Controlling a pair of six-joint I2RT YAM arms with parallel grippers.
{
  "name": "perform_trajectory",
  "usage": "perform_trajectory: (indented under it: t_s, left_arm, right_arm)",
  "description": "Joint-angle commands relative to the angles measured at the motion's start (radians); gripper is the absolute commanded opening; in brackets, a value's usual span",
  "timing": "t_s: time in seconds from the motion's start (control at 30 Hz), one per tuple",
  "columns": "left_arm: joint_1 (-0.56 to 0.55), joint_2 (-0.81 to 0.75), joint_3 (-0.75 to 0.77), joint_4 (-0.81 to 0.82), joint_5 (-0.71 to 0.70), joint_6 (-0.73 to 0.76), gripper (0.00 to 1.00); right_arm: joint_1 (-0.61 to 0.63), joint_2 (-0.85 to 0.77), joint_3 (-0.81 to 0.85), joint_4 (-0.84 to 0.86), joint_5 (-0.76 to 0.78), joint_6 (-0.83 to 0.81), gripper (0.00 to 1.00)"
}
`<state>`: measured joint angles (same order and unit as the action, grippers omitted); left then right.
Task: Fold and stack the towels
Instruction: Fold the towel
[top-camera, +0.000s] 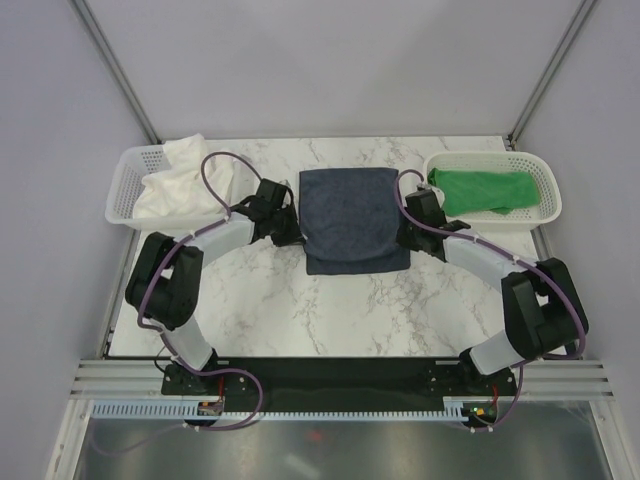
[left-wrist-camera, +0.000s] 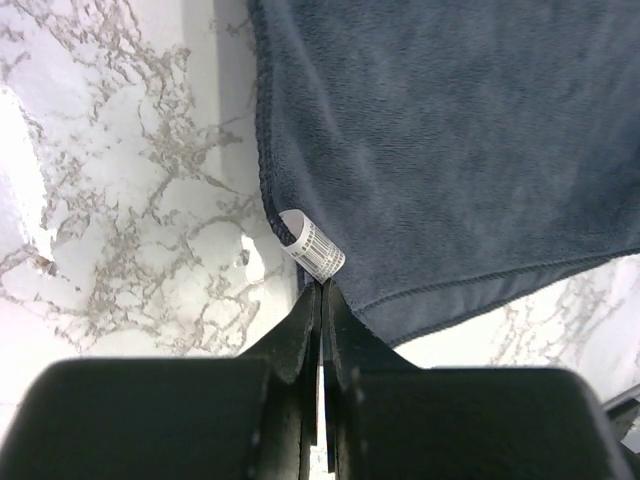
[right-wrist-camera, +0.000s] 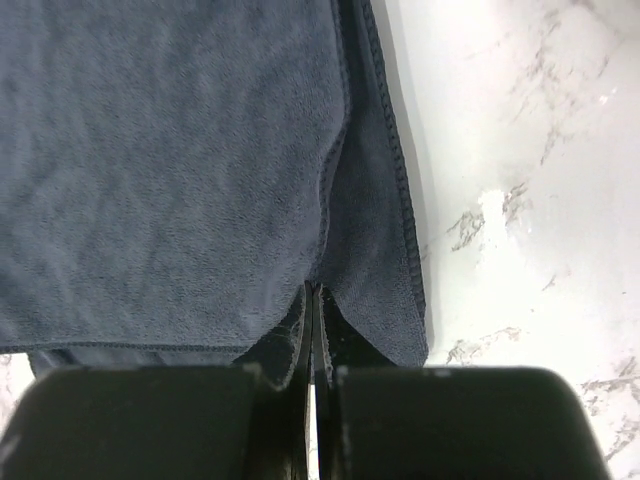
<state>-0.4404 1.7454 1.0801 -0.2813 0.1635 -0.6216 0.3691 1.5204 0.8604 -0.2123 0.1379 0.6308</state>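
The navy-blue towel (top-camera: 350, 218) lies partly folded on the marble table (top-camera: 260, 300), between my two grippers. My left gripper (top-camera: 291, 229) is shut on the towel's left near corner (left-wrist-camera: 300, 225), right by a white barcode label (left-wrist-camera: 312, 248); its jaws (left-wrist-camera: 322, 286) are pressed together. At the towel's right edge, my right gripper (top-camera: 407, 231) is shut too, and the cloth (right-wrist-camera: 180, 170) puckers into its closed tips (right-wrist-camera: 314, 289). A second layer of the towel (right-wrist-camera: 385, 250) shows under the folded one. The cream-white towel (top-camera: 180, 180) and the green towel (top-camera: 482, 190) sit in baskets.
A white mesh basket (top-camera: 122, 185) at the back left holds the cream-white towel. Another white mesh basket (top-camera: 548, 180) at the back right holds the green one. Bare marble shows in front of the navy towel. Grey walls close in the back and sides.
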Motion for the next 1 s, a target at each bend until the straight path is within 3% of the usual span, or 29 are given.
perform_trajectory:
  t_s: [0.0, 0.43, 0.63, 0.97]
  left_arm:
    - [0.002, -0.087, 0.041, -0.025, 0.025, -0.01, 0.02]
    - [-0.023, -0.172, -0.08, -0.006, 0.082, -0.056, 0.02]
    - [-0.053, -0.124, -0.166, 0.073, 0.12, -0.079, 0.02]
    - [-0.078, -0.113, -0.198, 0.082, 0.116, -0.066, 0.02]
  right_arm:
    - [-0.015, -0.054, 0.069, -0.035, 0.038, -0.045, 0.0]
    - [-0.047, -0.161, 0.02, -0.104, 0.011, -0.1, 0.0]
    - [-0.048, -0.151, -0.135, 0.031, -0.047, -0.092, 0.0]
    - [-0.05, -0.083, -0.184, 0.1, -0.064, -0.089, 0.0]
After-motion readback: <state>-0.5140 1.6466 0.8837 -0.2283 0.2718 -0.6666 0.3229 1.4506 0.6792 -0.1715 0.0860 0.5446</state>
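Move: The left hand holds the blue towel's upper layer just above the table; the lower layer's near left corner lies about 7 cm back, 1 cm right and 3 cm below. The right hand holds the other side, with the near right corner some 5 cm back, 2 cm right and 4 cm below; the green towel is about 13 cm ahead and 20 cm right of it, roughly level in height. Keeping their pinch, both hands rise about 5 cm, then swing back and down towards the lower layer's near corners. ##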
